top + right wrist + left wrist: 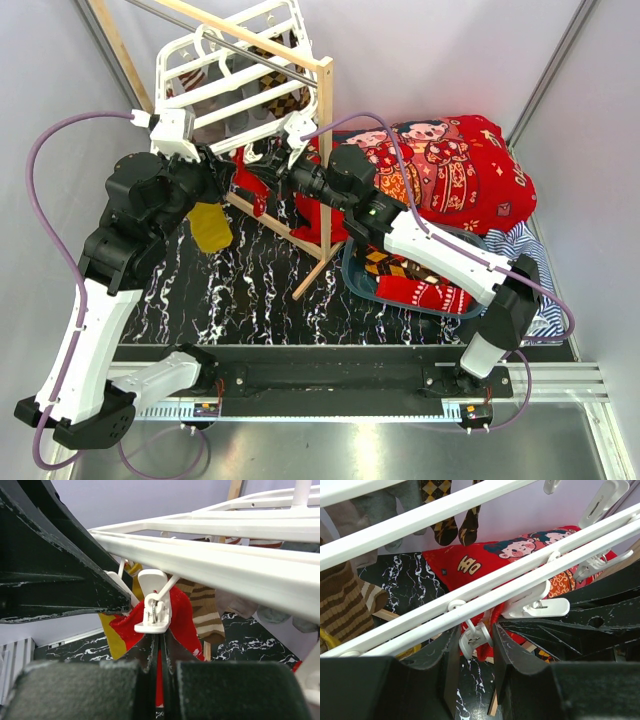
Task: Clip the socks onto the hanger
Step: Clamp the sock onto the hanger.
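The white hanger (225, 75) hangs from the wooden rack, and I see its bars (470, 592) close up. My left gripper (476, 639) is shut on one dangling white clip (471, 642), pinching its handles. My right gripper (161, 641) is shut on a red sock (184, 614) and holds its edge up just under that same clip (154, 611). In the top view the two grippers, left (228, 163) and right (262, 180), meet below the hanger's near edge. A brown-striped sock (206, 611), an argyle sock (445, 527) and a mustard sock (210, 226) hang nearby.
The bare-wood rack's post (325, 150) stands just right of the grippers. A big red cartoon blanket (455, 160) lies at the right. A blue basket (352, 275) holds more patterned socks, and a striped cloth (520, 248) lies next to it on the black marble table (260, 300).
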Motion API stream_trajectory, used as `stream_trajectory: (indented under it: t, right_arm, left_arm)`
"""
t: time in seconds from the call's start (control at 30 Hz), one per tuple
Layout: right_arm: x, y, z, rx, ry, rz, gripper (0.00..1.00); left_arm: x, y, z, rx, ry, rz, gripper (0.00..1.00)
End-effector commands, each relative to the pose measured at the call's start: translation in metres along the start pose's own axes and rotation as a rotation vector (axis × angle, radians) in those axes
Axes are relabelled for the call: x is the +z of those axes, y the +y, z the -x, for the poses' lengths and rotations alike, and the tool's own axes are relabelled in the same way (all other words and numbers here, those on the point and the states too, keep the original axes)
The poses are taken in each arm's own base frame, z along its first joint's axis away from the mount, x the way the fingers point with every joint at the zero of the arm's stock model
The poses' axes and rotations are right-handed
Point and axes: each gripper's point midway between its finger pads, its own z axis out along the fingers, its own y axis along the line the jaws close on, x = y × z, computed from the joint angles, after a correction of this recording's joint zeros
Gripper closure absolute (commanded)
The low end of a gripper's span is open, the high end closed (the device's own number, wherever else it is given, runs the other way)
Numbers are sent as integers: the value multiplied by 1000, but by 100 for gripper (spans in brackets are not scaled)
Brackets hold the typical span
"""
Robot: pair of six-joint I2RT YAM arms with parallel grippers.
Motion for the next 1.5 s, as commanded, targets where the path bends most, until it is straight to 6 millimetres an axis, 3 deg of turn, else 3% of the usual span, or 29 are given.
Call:
stream_trajectory:
  t: [0.0,0.27,0.37,0.47,0.63,0.83,1.0,1.13,1.47]
  right_arm:
    - [-13,14,87,-20,-211,48,100]
    - [-12,19,91,-3,-221,69,100]
    - [-13,19,95,-7,-230,69,100]
    - [-14,19,98,-9,-237,71,100]
    - [-14,19,98,-9,-239,71,100]
    - [-15,20,99,17,-247,72,86]
    - [-17,19,97,14,-249,67,77]
    - [-19,17,93,3,-246,53,61]
    - [-24,11,87,-40,-283,16,46]
  left_arm:
    - [-8,-10,4,-1,2,-55,100]
    - [-13,-10,8,-6,-11,-52,100]
    - [-14,-8,8,-6,-14,-46,95]
    - [-15,-8,9,-8,-17,-44,85]
    - [-17,-8,12,-13,-27,-43,59]
    - [-21,-7,16,-16,-44,-36,42]
    - [-25,-6,20,-21,-59,-30,37]
    - [-31,-5,26,-23,-80,-24,35]
    - [-49,-5,41,-39,-138,-22,33]
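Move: The squeezed hanger clip is right at the left hand's pads, its middle about 1 cm ahead of them. The front hanger bar passes some 3 cm above, the red sock's middle is about 3 cm right and 5 cm below, and an empty clip stands 5 cm right and 3 cm ahead. From the right hand, which holds the sock's cuff, the squeezed clip is about 4 cm left, 1 cm back and 1 cm up. Draw both hands back and slightly up by about 1 cm, the right still pinching the cuff, then open the left fingers to about twice their gap so they release the clip handles. Straight after, open the right fingers off the sock and lift that hand clear, about 5 cm up in all, with a slight roll; meanwhile back the left away 2–3 cm, rising at the end. ##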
